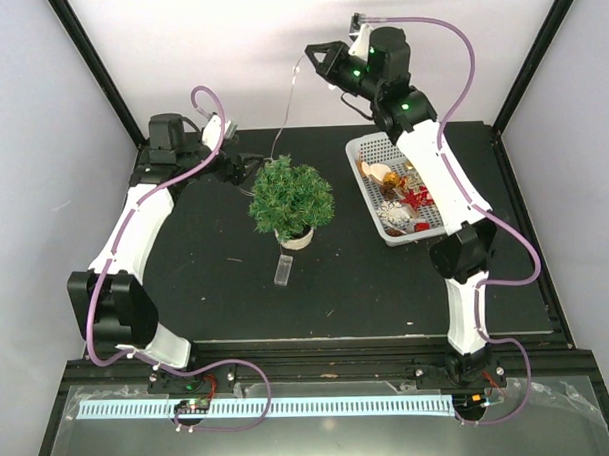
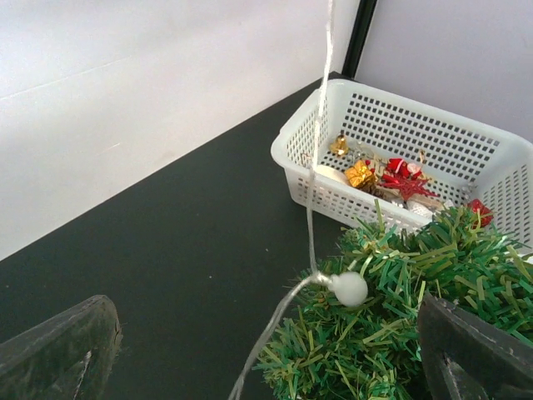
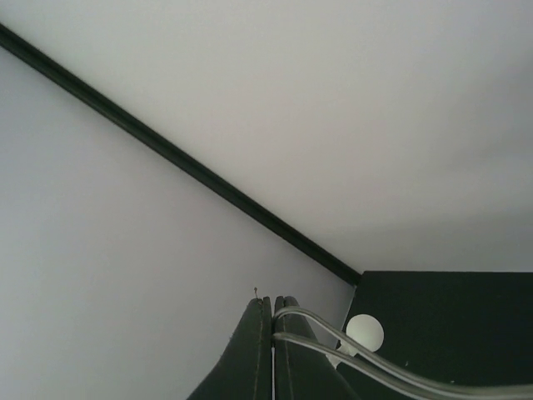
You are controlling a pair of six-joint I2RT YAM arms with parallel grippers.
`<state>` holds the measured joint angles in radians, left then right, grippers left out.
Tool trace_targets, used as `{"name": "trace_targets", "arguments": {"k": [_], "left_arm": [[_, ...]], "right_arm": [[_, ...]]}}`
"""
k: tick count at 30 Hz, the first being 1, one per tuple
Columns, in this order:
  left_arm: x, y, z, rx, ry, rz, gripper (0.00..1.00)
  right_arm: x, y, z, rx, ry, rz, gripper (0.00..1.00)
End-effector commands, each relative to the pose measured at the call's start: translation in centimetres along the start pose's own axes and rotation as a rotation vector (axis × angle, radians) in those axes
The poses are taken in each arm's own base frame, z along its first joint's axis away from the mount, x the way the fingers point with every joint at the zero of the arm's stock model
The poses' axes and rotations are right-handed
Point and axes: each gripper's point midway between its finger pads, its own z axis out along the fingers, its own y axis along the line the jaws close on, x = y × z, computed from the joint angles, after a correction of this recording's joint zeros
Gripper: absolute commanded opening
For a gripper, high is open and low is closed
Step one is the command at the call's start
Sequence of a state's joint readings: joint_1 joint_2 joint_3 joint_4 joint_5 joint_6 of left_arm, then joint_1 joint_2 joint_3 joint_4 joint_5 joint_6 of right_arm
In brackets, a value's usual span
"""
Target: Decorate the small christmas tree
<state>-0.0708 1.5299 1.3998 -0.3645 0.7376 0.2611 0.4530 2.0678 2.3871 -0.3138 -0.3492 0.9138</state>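
The small christmas tree (image 1: 290,198), bushy and dark green on a beige base, stands mid-table. It also shows in the left wrist view (image 2: 400,325). My right gripper (image 1: 314,56) is raised high at the back and shut on a thin light-string wire (image 3: 333,321) with a white bulb (image 3: 365,332). The wire (image 1: 288,103) hangs down to the tree's back left. My left gripper (image 1: 247,168) is open just left of the tree. Its fingers (image 2: 58,350) flank the wire and a white bulb (image 2: 348,288) that rests on the branches.
A white basket (image 1: 370,151) of ornaments, among them a red star (image 1: 416,197) and gold pieces, sits right of the tree, under the right arm. A small clear box (image 1: 282,269) lies in front of the tree. Enclosure walls stand close behind.
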Motion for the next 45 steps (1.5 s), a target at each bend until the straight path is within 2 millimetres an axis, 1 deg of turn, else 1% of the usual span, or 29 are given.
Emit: {"name": "trace_targets", "arguments": {"k": [1, 8, 12, 17, 25, 28, 34, 39, 44, 45], "left_arm": [[-1.4, -0.8, -1.3, 0.021, -0.046, 0.014, 0.98], [-1.2, -1.2, -1.6, 0.038, -0.045, 0.007, 0.98], [-0.8, -1.3, -1.5, 0.048, -0.039, -0.002, 0.98], [-0.3, -1.4, -1.5, 0.055, -0.033, -0.013, 0.98], [-0.2, -1.2, -1.8, 0.049, -0.035, -0.028, 0.98], [-0.1, -1.2, -1.9, 0.052, -0.035, -0.03, 0.98], [-0.1, -1.3, -1.9, 0.058, -0.036, -0.037, 0.98], [0.0, -1.4, -2.0, 0.059, -0.036, -0.039, 0.98], [0.1, -1.4, -1.9, 0.06, -0.033, -0.043, 0.98], [0.2, -1.4, -1.9, 0.06, -0.032, -0.046, 0.98]], "right_arm": [[-1.9, -2.3, -0.6, 0.053, -0.047, 0.004, 0.01], [-2.5, -5.4, -1.6, 0.126, -0.056, 0.002, 0.01], [-3.0, -5.8, -2.4, 0.146, -0.066, -0.009, 0.01], [-3.5, -6.0, -4.0, 0.165, -0.086, -0.021, 0.01], [-4.3, -8.4, -6.5, 0.252, -0.122, -0.025, 0.01], [-4.5, -8.7, -7.2, 0.273, -0.128, -0.033, 0.01], [-4.0, -9.8, -8.1, 0.342, -0.107, -0.066, 0.01], [-3.5, -9.0, -9.0, 0.334, -0.087, -0.096, 0.01], [-2.9, -7.0, -10.4, 0.309, -0.056, -0.148, 0.01], [-2.8, -6.4, -10.7, 0.306, -0.054, -0.17, 0.01]]}}
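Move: The right hand, holding the end of the light string, is high over the far side of the tree: the tree's middle lies about 10 cm back, 6 cm to its left and some 33 cm below. The white basket is roughly 25 cm to its right, 2 cm farther out, 43 cm down; the battery box lies about 20 cm back, 9 cm left, 47 cm down. From the left hand the tree is about 10 cm right, 3 cm back, 14 cm lower. Still pinching the light string in shut fingers, the right hand draws it rightward past the tree's far side, going forward about 4 cm while sinking, then back again as it carries on right towards the basket. It ends some 12 cm to the right and 6 or 7 cm lower, wrist turned about 15 degrees clockwise and its left side dipping. ##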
